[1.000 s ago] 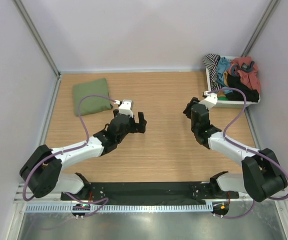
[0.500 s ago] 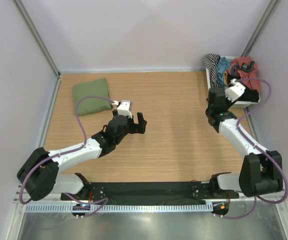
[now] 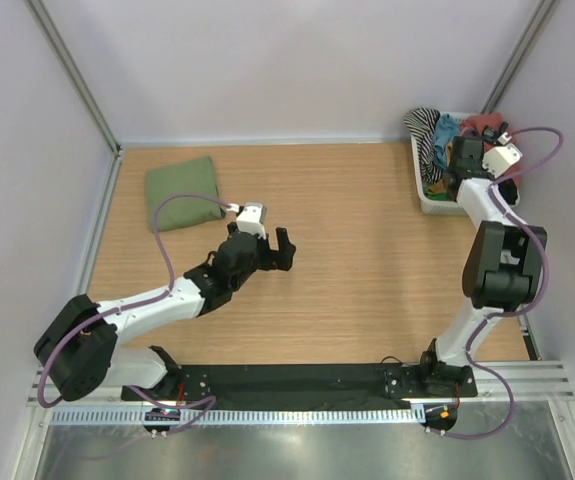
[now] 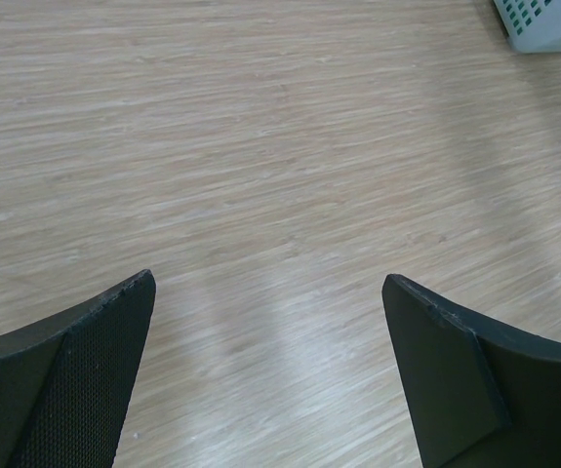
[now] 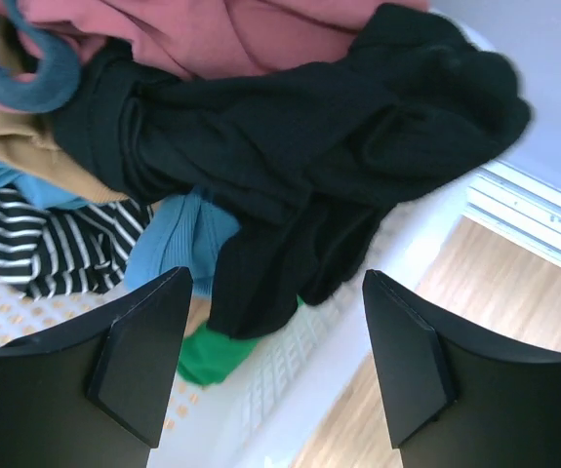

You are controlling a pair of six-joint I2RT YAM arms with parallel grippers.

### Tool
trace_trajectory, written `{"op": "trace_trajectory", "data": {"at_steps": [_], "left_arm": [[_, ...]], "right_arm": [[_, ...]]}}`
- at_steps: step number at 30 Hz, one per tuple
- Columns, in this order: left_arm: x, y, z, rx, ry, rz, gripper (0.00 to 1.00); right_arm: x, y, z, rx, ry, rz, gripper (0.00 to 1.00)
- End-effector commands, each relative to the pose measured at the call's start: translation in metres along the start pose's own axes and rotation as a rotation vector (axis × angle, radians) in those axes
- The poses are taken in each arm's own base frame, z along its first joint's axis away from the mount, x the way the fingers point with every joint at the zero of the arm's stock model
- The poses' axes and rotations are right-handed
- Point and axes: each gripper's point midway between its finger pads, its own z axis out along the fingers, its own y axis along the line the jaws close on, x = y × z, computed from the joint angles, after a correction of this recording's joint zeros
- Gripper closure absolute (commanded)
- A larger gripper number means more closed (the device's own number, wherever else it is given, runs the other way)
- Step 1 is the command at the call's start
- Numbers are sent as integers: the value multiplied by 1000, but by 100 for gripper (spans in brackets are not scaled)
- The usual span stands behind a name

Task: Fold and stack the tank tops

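The olive green tank top [image 3: 180, 190] lies folded at the table's far left. The black tank top [image 5: 290, 127] sits crumpled in the white basket [image 5: 339, 341], on top of other clothes. My right gripper [image 3: 462, 165] hovers over that basket. In the right wrist view the right gripper [image 5: 275, 283] is open, its fingers either side of the black top's hanging edge and apart from it. My left gripper [image 3: 285, 250] rests low over the middle of the table; in its wrist view the left gripper [image 4: 268, 281] is open with only bare wood between the fingers.
The basket [image 3: 435, 200] stands at the far right corner and holds a red garment [image 5: 212, 29], a striped one [image 5: 46, 249], a light blue one [image 5: 178, 244] and a bright green piece [image 5: 207, 356]. Walls enclose the table on three sides.
My right arm swung from the table's right-centre out to the basket, and its jaws widened. The left arm barely moved and stayed open.
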Motion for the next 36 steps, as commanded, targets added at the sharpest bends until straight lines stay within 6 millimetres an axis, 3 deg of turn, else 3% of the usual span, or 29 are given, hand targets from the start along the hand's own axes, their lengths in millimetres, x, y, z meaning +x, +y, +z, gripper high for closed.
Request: {"op": "trace_trajectory", "data": {"at_steps": [1,7,10,11,12,13,14,15,16,17,18,21,22,24,25,26,32,36], "left_arm": [[-14,-11,-4,31,-43,-36,0],[-22,-15,-2,43,-61,-37,0],[-20,-18,-4,57,-58,-33,0],[-21,-13,-4,34,-64,-30,0],[-20,-10,-3,20,-56,-18,0],[-19,-9,-2,12,-54,-14,0],[-20,-9,-2,10,-54,-12,0],[-20,-10,-1,12,-51,-12,1],[-19,-10,-1,16,-48,-15,0],[-20,-12,-2,23,-48,-16,0],[-20,-14,-2,32,-46,-20,0],[-20,-15,-3,38,-44,-22,0],[-21,-15,-4,38,-48,-22,0],[-22,-14,-4,34,-50,-20,0],[-23,-14,-4,33,-52,-15,0],[-23,-14,-5,32,-54,-12,0],[-24,-8,-2,-1,-61,11,1],[-23,-8,0,-5,-51,24,0]], "right_arm": [[-21,9,17,3,-16,44,23],[-60,35,50,-22,-45,85,24],[-67,52,65,-23,-52,72,32],[-82,63,67,-35,-73,93,32],[-61,58,82,13,-27,56,32],[-57,60,88,27,-12,54,32],[-73,68,87,20,-31,75,32],[-56,63,95,51,10,40,32],[-56,68,95,34,20,42,42],[-57,70,94,18,22,33,86],[-69,72,84,0,6,52,99],[-79,73,65,-57,-13,67,99],[-103,74,42,-97,-50,96,99],[-103,74,27,-141,-38,108,99],[-122,75,5,-179,-64,133,99],[-117,78,-2,-210,-49,130,99],[-148,100,-66,-406,-58,155,99],[-144,124,-112,-612,36,140,99]]}}
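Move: The black tank top lies bunched in the basket, its middle about 7 cm ahead of my right hand, 5 cm to the right and 5 cm below. The salmon top is some 7 cm beyond it, the light-blue one roughly 12 cm ahead and 3 cm left of my right hand, the striped one about 13 cm ahead and 8 cm left. From my left hand, the black top is some 16 cm ahead and 49 cm to the right. I reach my open right hand about 12 cm forward and some 6 cm right over the basket, and shut the fingers there on a fold of the black tank top. Keeping the pinch, I draw back about 5 cm and then rise steeply some 16 cm, easing left, while the fingers tip upward and the wrist swings counter-clockwise, about 15 degrees each. ##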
